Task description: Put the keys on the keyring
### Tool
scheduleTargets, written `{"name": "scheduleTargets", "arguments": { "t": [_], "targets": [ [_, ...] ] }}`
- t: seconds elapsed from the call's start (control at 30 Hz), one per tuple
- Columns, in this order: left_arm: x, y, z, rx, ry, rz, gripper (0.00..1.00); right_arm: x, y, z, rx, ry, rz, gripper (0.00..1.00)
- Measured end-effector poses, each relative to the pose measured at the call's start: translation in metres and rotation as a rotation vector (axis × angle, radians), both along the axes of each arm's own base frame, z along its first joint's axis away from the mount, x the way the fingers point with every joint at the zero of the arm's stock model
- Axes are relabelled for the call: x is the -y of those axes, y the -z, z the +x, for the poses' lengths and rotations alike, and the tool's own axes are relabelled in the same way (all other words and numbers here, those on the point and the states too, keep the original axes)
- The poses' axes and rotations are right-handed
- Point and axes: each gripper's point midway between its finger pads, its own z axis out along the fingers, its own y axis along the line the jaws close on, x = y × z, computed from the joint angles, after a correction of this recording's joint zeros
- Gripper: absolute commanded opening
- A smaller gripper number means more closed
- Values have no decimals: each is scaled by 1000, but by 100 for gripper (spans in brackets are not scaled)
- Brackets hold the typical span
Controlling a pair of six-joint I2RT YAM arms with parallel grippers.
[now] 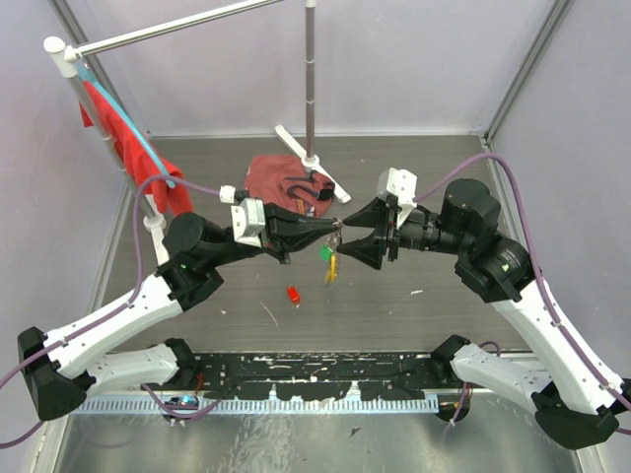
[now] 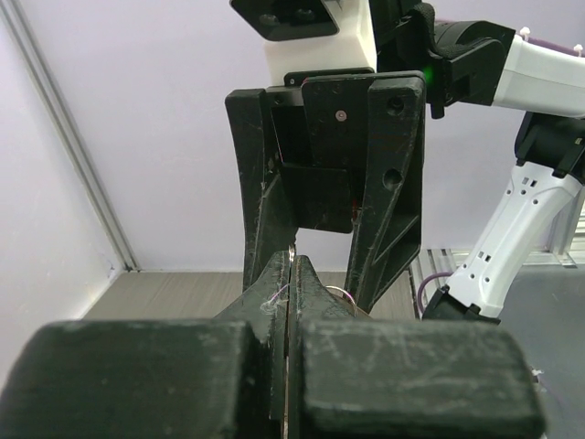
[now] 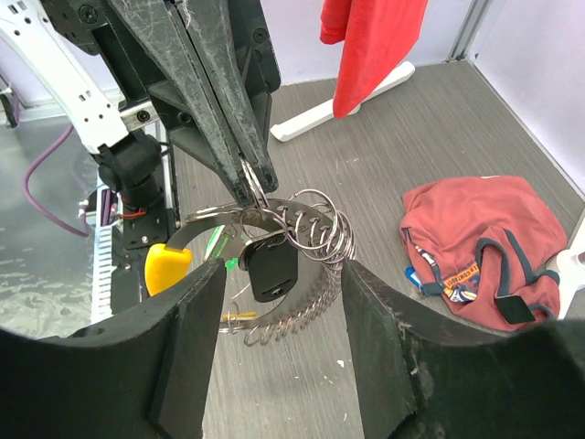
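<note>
The keyring (image 3: 322, 225), a silvery coiled-wire loop, hangs in mid-air above the table. My left gripper (image 1: 332, 235) is shut on its top edge, the fingertips (image 3: 249, 181) pinching the wire. A black key (image 3: 271, 266), a yellow key (image 3: 167, 267) and a green key (image 3: 216, 245) dangle from the loop. Facing it, my right gripper (image 3: 281, 294) is open, one finger on each side of the loop's lower half; its right finger is very close to the coil. A red key (image 1: 293, 294) lies loose on the table. In the left wrist view only a sliver of the keyring (image 2: 343, 294) shows.
A red garment (image 1: 286, 181) lies crumpled behind the grippers, beside the white-footed metal pole stand (image 1: 312, 156). A red cloth (image 1: 116, 126) hangs from a rack at the back left. Enclosure walls surround the table.
</note>
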Motion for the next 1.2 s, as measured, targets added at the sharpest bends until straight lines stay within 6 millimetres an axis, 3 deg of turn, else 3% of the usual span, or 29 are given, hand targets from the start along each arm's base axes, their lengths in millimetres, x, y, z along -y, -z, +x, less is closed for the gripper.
{"name": "scheduleTargets", "arguments": {
  "t": [0.43,0.77,0.97,1.2],
  "targets": [
    [0,1,4,-5,-22,2,0,7,-7,1,37,39,10,55],
    [0,1,6,-2,-33,1,0,1,-6,6,10,39,28,54],
    [0,1,7,-3,-36,1,0,-2,-8,9,-3,45,44,45],
    [0,2,8,-5,-39,2,0,-7,-5,14,-29,45,46,20]
  ]
}}
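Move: The black key hangs just off the right fingertips, about 2 cm left and 1 cm ahead, level with the hand. The ring pinched in the left fingertips is roughly 3 cm left, 1 cm ahead and 3 cm above the right hand; the yellow key hangs about 5 cm back, 3 cm left and 2 cm below. From the left hand, the black key is about 1 cm right and 3 cm below, level fore and aft. The right hand eases about 1.5 cm forward, finally leftward, fingers closing around the black key; left keeps its pinch. ##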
